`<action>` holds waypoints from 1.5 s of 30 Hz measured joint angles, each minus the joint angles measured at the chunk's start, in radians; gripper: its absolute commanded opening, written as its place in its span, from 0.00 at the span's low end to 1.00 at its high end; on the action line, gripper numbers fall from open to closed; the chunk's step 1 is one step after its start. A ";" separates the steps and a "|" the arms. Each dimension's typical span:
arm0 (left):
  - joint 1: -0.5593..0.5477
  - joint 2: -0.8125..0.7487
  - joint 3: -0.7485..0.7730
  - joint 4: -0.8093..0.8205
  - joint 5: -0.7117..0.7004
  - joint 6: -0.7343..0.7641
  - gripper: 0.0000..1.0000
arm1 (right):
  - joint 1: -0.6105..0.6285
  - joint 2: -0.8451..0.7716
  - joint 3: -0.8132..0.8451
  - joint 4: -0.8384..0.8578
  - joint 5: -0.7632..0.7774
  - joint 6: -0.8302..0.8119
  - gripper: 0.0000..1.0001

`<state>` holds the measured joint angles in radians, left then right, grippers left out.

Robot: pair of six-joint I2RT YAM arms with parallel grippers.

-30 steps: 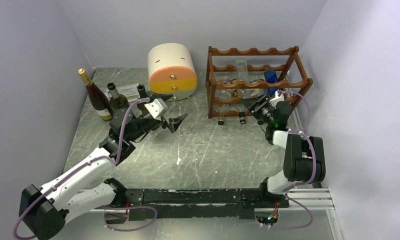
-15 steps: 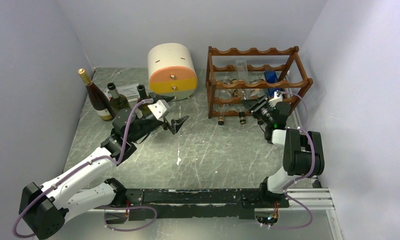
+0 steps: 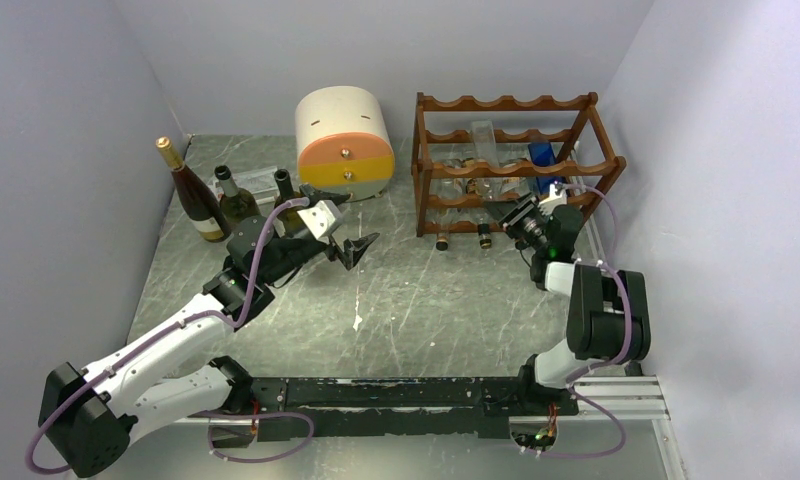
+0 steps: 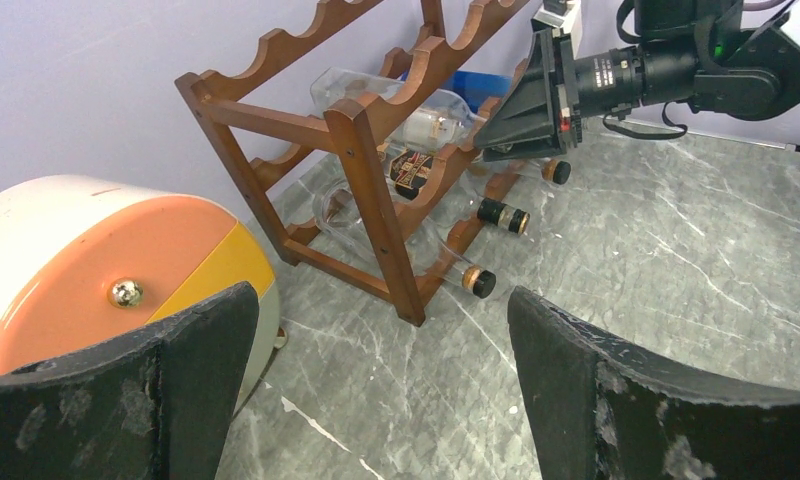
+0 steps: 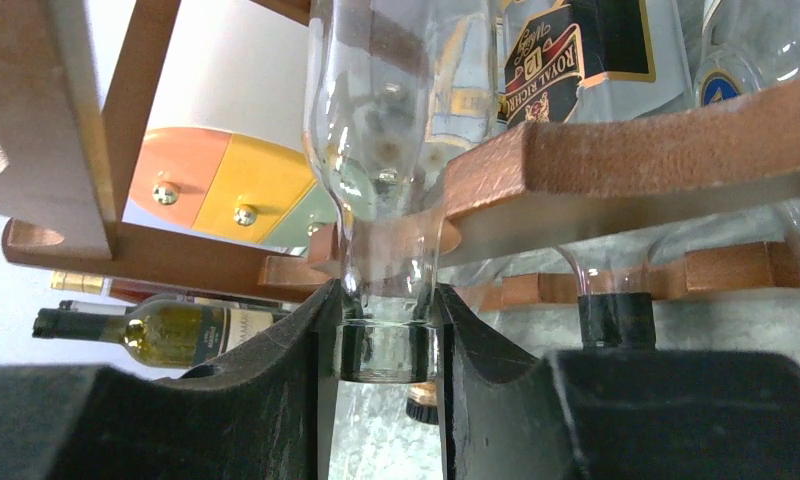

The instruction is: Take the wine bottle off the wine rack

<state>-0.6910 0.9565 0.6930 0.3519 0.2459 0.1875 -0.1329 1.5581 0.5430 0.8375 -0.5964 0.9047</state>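
Note:
The dark reddish-brown wine rack (image 3: pixel 521 170) stands at the back right, also seen in the left wrist view (image 4: pixel 376 190) and close up in the right wrist view (image 5: pixel 626 160). A clear glass wine bottle (image 5: pixel 386 150) lies in the rack with its neck pointing out. My right gripper (image 5: pixel 386 345) (image 3: pixel 521 213) is shut on the lip of that neck, both black fingers pressed against the glass. My left gripper (image 3: pixel 354 245) (image 4: pixel 381 295) hangs open over the table's middle-left, facing the rack, with nothing between its fingers.
A cream-and-orange drawer unit (image 3: pixel 344 145) sits left of the rack. Three bottles (image 3: pixel 191 195) stand at the back left. More bottles lie in the rack, their corked necks (image 4: pixel 476 280) sticking out low at the front. Walls close in on the left, back and right.
My right gripper's fingers have closed onto the clear bottle's neck. My left gripper shifted only slightly.

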 measured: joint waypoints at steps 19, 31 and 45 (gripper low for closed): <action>-0.007 0.014 0.000 0.000 0.000 0.000 0.99 | -0.018 -0.344 -0.145 -0.217 0.022 -0.066 0.00; -0.030 0.026 -0.034 0.065 -0.001 -0.005 0.98 | -0.018 -0.688 -0.152 -0.668 0.093 -0.144 0.00; -0.034 0.025 -0.034 0.078 -0.007 -0.013 0.99 | -0.018 -0.900 0.013 -1.159 0.155 -0.205 0.00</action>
<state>-0.7246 0.9813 0.6586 0.4301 0.2386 0.1745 -0.1509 0.6579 0.5556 -0.3218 -0.4412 0.6994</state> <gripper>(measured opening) 0.987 0.371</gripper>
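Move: My right hand already grips the clear wine bottle by its mouth. The bottle's middle lies about 12 cm ahead and 3 cm to the left, level with the hand, in the rack, whose middle is some 10 cm ahead, 3 cm right and slightly lower. A black-capped bottle lies below, its middle roughly 9 cm ahead, 3 cm left, 12 cm down. From my left hand the clear bottle's middle is about 26 cm ahead, 25 cm right, 16 cm lower. Keeping the bottle's neck pinched, I draw my right hand back about 14 cm towards my base, out of the rack's front and over the black cap below. The hand climbs as well, about 5 cm in all and mostly towards the end, while the wrist tips nose-down some 10 degrees and rolls its left side down about as much. ##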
